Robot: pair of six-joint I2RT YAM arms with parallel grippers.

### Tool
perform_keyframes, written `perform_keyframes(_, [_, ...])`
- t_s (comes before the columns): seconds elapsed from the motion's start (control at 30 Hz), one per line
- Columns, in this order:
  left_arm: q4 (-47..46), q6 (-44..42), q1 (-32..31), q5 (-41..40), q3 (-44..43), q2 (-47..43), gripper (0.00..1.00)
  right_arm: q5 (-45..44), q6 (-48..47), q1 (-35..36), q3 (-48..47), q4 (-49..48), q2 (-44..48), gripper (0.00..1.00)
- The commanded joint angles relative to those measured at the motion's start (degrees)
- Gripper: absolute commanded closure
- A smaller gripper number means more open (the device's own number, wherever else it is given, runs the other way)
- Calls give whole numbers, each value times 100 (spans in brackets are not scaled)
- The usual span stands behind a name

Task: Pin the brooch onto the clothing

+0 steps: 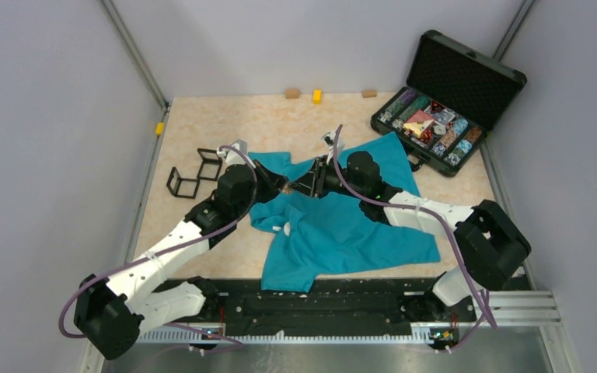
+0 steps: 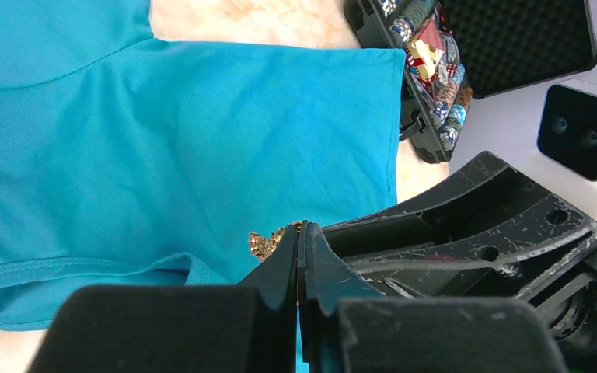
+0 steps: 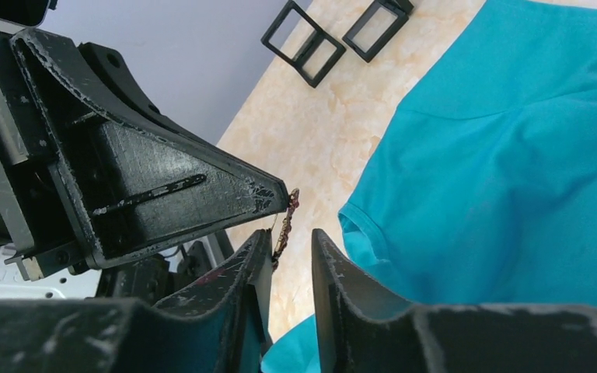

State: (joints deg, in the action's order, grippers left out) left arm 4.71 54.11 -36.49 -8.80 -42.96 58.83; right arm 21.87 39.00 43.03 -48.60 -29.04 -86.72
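Note:
The clothing (image 1: 342,225) is a teal T-shirt lying spread on the table, also in the left wrist view (image 2: 163,124) and the right wrist view (image 3: 513,155). Above its sleeve and collar area the two grippers meet tip to tip. My left gripper (image 2: 301,227) is shut on the brooch (image 2: 264,242), whose glittering edge sticks out at the fingertips. In the right wrist view the brooch (image 3: 284,225) hangs from the left gripper's tip (image 3: 276,194) and sits between the fingers of my right gripper (image 3: 290,237), close against the left one. A gap shows between the right jaws.
An open black case (image 1: 435,124) of multicoloured trinkets stands at the back right, by the shirt's far hem corner. Black square frames (image 1: 194,175) lie at the left. Small wooden and yellow blocks (image 1: 316,95) line the far edge.

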Motion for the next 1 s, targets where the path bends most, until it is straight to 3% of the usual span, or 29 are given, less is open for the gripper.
perform_keyframes(0.0, [-207,87,-59,1,5,-141,100,-99,-81,67,-341,-33,-72,76])
perform_keyframes(0.2, [-177,67,-79,7,27,-144,100,-163,-96,67,-354,-12,-190,100])
perform_keyframes(0.33, [-187,-129,-78,83,13,-171,100,-251,-128,61,-282,-63,-132,100])
perform_keyframes(0.37, [-231,-283,-84,119,8,-193,92,-272,-164,57,-238,-66,-88,100])
perform_keyframes(0.47, [-326,-794,-78,216,-65,-324,54,-250,-255,-66,-93,-86,105,100])
perform_keyframes(0.57, [-383,-1376,-69,379,-95,-645,33,-89,-348,-280,110,-159,353,100])
perform_keyframes(0.67, [-358,-1976,-52,919,-180,-799,31,149,-463,-493,274,-196,628,100])
perform_keyframes(0.87, [-104,-2311,33,2221,-398,-734,30,955,-538,-771,464,-351,1246,100])
perform_keyframes(0.97, [-135,-2247,90,2232,-369,-786,31,1369,-625,-795,442,-312,1495,100])
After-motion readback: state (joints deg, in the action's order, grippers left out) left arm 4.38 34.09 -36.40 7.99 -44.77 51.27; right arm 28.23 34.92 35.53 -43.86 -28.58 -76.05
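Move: Held in the left fingers, the brooch projects about 1 cm ahead and 1 cm right of the left hand point; it lies level with the right hand and about 1 cm to its left, between that hand's half-open tips. The clothing spreads roughly 18 cm below. On it, a white disc lies some 3 cm back and 18 cm down from the left hand, directly under it sideways, and the nearest black frame about 16 cm ahead and 22 cm left. Closing from partly open, the right fingers pinch the brooch while the left hand holds it still. The left fingers then spread wide and let go, that hand drawing up and back about 5 cm and turning some 20 degrees clockwise, fingers tipping up. Keeping its grip, the right hand eases slightly forward and down, then carries the brooch about 5 cm right and up, away from the left fingers. ##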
